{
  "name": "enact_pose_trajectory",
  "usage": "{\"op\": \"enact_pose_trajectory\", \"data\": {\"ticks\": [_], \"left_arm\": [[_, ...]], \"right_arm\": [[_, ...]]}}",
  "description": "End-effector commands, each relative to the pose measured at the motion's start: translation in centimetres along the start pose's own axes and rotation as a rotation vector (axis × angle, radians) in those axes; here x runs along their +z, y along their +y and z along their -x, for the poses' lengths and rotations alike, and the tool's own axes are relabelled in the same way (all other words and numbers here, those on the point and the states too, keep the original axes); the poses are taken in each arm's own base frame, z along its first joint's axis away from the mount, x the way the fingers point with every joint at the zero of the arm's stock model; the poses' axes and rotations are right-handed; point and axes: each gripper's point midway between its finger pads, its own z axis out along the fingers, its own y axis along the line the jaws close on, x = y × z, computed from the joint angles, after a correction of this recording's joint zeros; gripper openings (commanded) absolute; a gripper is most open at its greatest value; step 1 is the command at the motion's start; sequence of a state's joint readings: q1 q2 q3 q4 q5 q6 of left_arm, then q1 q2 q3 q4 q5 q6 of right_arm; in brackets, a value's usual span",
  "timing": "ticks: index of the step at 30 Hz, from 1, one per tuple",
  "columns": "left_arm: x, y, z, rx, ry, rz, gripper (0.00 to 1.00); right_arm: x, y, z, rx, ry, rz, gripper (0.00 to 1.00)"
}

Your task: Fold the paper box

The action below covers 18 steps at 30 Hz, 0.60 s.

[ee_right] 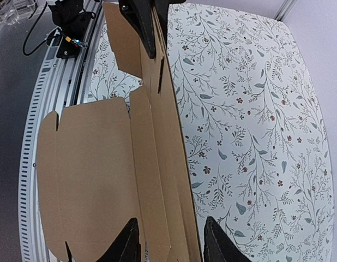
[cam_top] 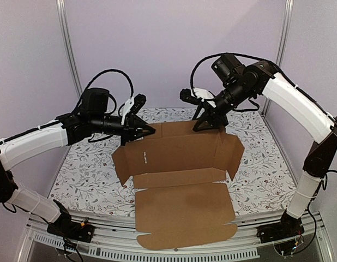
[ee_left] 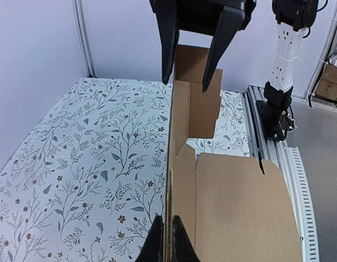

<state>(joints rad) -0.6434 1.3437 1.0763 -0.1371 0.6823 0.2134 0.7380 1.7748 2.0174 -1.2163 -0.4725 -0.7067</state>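
Observation:
The paper box [cam_top: 179, 202] is a brown die-cut cardboard sheet held up off the table by its far panel, and its near panel overhangs the front edge. The far panel [cam_top: 174, 143] stands folded up along the back. My left gripper [cam_top: 148, 131] is shut on the left end of that upright panel; in the left wrist view the thin cardboard edge [ee_left: 170, 164] runs straight out from between the left gripper [ee_left: 166, 218]. My right gripper [cam_top: 209, 124] is at the panel's right end, open. In the right wrist view the right gripper [ee_right: 170, 220] straddles the folded strip [ee_right: 163, 136] with a gap on each side.
A floral tablecloth [cam_top: 86, 169] covers the table. A slotted metal rail [cam_top: 103, 243] runs along the near edge, carrying both arm bases. Side flaps [cam_top: 234, 155] stick out at the box's ends. White walls and frame posts [cam_top: 67, 49] close in the back and sides.

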Motion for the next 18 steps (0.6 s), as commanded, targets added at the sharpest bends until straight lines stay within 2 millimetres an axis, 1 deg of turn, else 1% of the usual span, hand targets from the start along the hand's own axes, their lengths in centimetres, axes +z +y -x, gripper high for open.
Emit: {"op": "enact_pose_trajectory", "data": {"ticks": [1, 2, 4, 8, 10, 13, 14, 17, 18], "left_arm": [[-0.1, -0.1, 1.0, 0.043, -0.004, 0.020, 0.00], [-0.1, -0.1, 0.9, 0.046, -0.002, 0.022, 0.00], [-0.1, -0.1, 1.1, 0.051, -0.004, 0.025, 0.02], [-0.4, -0.2, 1.3, 0.064, -0.009, 0.033, 0.03], [-0.5, -0.2, 1.5, 0.069, -0.013, 0.036, 0.03], [-0.7, -0.1, 1.7, 0.072, -0.015, 0.045, 0.04], [-0.7, 0.0, 1.6, 0.073, -0.012, 0.057, 0.08], [-1.2, 0.6, 1.8, 0.082, -0.011, 0.105, 0.33], [-1.6, 0.9, 2.1, 0.089, -0.017, 0.138, 0.39]], "right_arm": [[1.3, -0.7, -1.3, 0.038, 0.123, -0.024, 0.31], [1.6, -0.8, -1.3, 0.036, 0.134, -0.024, 0.27], [1.8, -0.8, -1.5, 0.024, 0.147, -0.024, 0.24], [2.1, -0.5, -1.5, 0.002, 0.167, -0.028, 0.24], [2.5, -0.3, -1.7, -0.003, 0.183, -0.023, 0.23], [3.2, -0.4, -2.0, -0.005, 0.199, -0.016, 0.12], [3.3, -0.5, -2.0, -0.002, 0.197, -0.018, 0.09], [3.2, -0.8, -1.8, -0.003, 0.194, -0.040, 0.01], [2.7, -1.0, -1.6, -0.009, 0.191, -0.056, 0.00]]}}
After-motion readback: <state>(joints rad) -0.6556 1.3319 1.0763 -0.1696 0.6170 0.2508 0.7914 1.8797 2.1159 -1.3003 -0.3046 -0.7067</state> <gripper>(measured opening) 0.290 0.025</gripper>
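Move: My right fingers already straddle the raised back panel. The spot on its top edge that they will shut on lies about 1 cm ahead, 1 cm to the left and 3 cm below. The left corner flap, still pinched in my left hand, is some 13 cm to my right hand's left, roughly level with it fore and aft; the right side wall hangs about 11 cm to its right and 5 cm back. From my left hand, the spot on the edge lies roughly 13 cm to the right. I sink my right hand about 3 cm over the back panel's top edge, easing a centimetre forward and tipping the fingers some 10 degrees steeper, and close them until they pinch the edge. My left hand holds the corner almost still, then right at the end opens partway and loosens its pinch on the flap. ##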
